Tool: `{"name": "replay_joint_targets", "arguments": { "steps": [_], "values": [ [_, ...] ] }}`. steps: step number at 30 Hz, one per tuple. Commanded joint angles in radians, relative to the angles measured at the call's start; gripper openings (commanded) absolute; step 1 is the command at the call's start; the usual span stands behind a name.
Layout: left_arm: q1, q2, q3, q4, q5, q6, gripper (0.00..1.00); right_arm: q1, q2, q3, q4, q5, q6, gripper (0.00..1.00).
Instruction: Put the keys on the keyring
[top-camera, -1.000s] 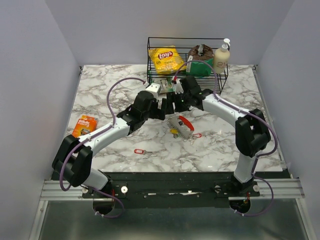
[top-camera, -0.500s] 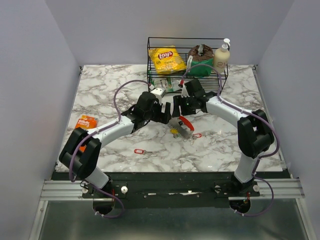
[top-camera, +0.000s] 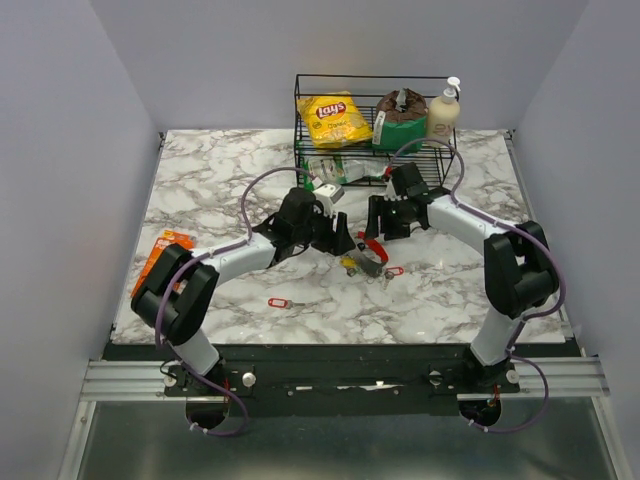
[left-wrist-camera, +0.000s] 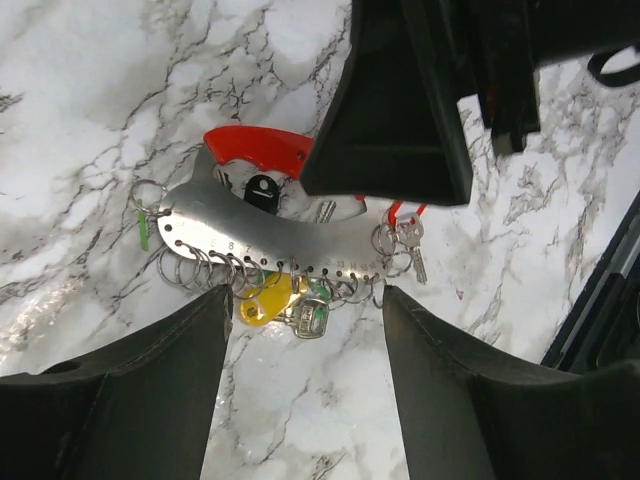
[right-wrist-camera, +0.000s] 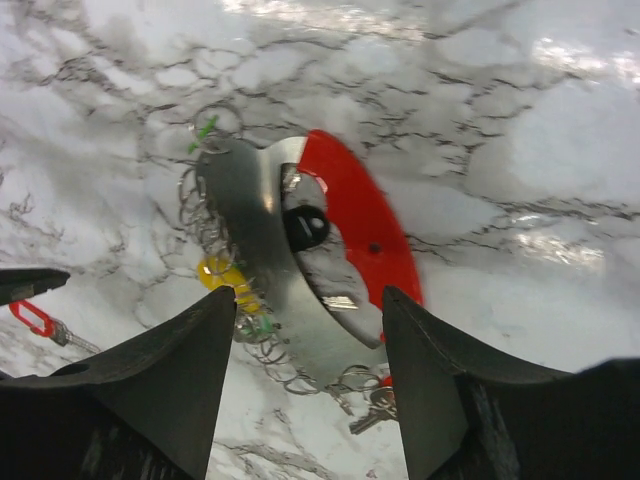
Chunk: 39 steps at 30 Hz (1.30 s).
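Note:
The bunch lies mid-table: a silvery-grey flat piece (left-wrist-camera: 270, 235) with a row of holes, a red oval loop (left-wrist-camera: 255, 150) and several thin keyring rings (left-wrist-camera: 200, 268) along its edge. A yellow tag (left-wrist-camera: 262, 300) and a key (left-wrist-camera: 308, 318) hang from it. Another key with a red tag (left-wrist-camera: 410, 240) lies at its right end. My left gripper (left-wrist-camera: 307, 300) is open just short of the rings. My right gripper (right-wrist-camera: 308, 300) is open, above and just behind the flat piece (right-wrist-camera: 250, 230) and the loop (right-wrist-camera: 360, 220). From above, both grippers (top-camera: 340, 240) (top-camera: 372, 228) hover over the bunch (top-camera: 362, 257).
A lone red tag (top-camera: 278, 302) lies near the front, left of the bunch. An orange razor pack (top-camera: 160, 250) sits at the left edge, partly under my left arm. A wire basket (top-camera: 300, 110) at the back holds a chips bag (top-camera: 335, 118) and a bottle (top-camera: 443, 112).
Both arms have come forward and down from near the basket onto the bunch. The left jaws have narrowed a little.

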Motion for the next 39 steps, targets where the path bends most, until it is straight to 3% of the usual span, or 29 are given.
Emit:
{"name": "replay_joint_targets", "arguments": {
  "steps": [1,20,31,39],
  "values": [
    [-0.009,0.051,-0.006,0.053,0.090,-0.026,0.67,-0.055,-0.042,-0.043,0.023,-0.043,0.027,0.68],
    [-0.080,0.166,0.055,0.005,-0.036,0.006,0.54,-0.112,-0.111,-0.112,0.061,-0.080,0.007,0.68],
    [-0.084,0.202,0.078,0.001,-0.032,0.014,0.42,-0.112,-0.127,-0.127,0.066,-0.072,-0.009,0.68],
    [-0.084,0.219,0.083,-0.001,-0.033,0.014,0.39,-0.112,-0.130,-0.127,0.070,-0.078,-0.006,0.68]
  ]
}}
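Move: The yellow key, at the middle of the keyring's ringed edge, lies about 8 cm below the left hand, some 3 cm to its right and 2 cm back. Also on the table, the black key is about 6 cm right and 3 ahead of the left hand, the red handle 9 right and 3 ahead, and the red-tagged key 14 right and 3 back. From the right hand the yellow key is about 7 cm left, 5 back and 4 lower. Bring the left gripper down about 6 cm onto the yellow key and the small rings at the keyring's edge, drifting some 3 cm right, and narrow its fingers to well under half open without shutting them. Meanwhile draw the right gripper about 3.5 cm to the right, away from the yellow key, keep its fingers open, then hold it there above the table. ##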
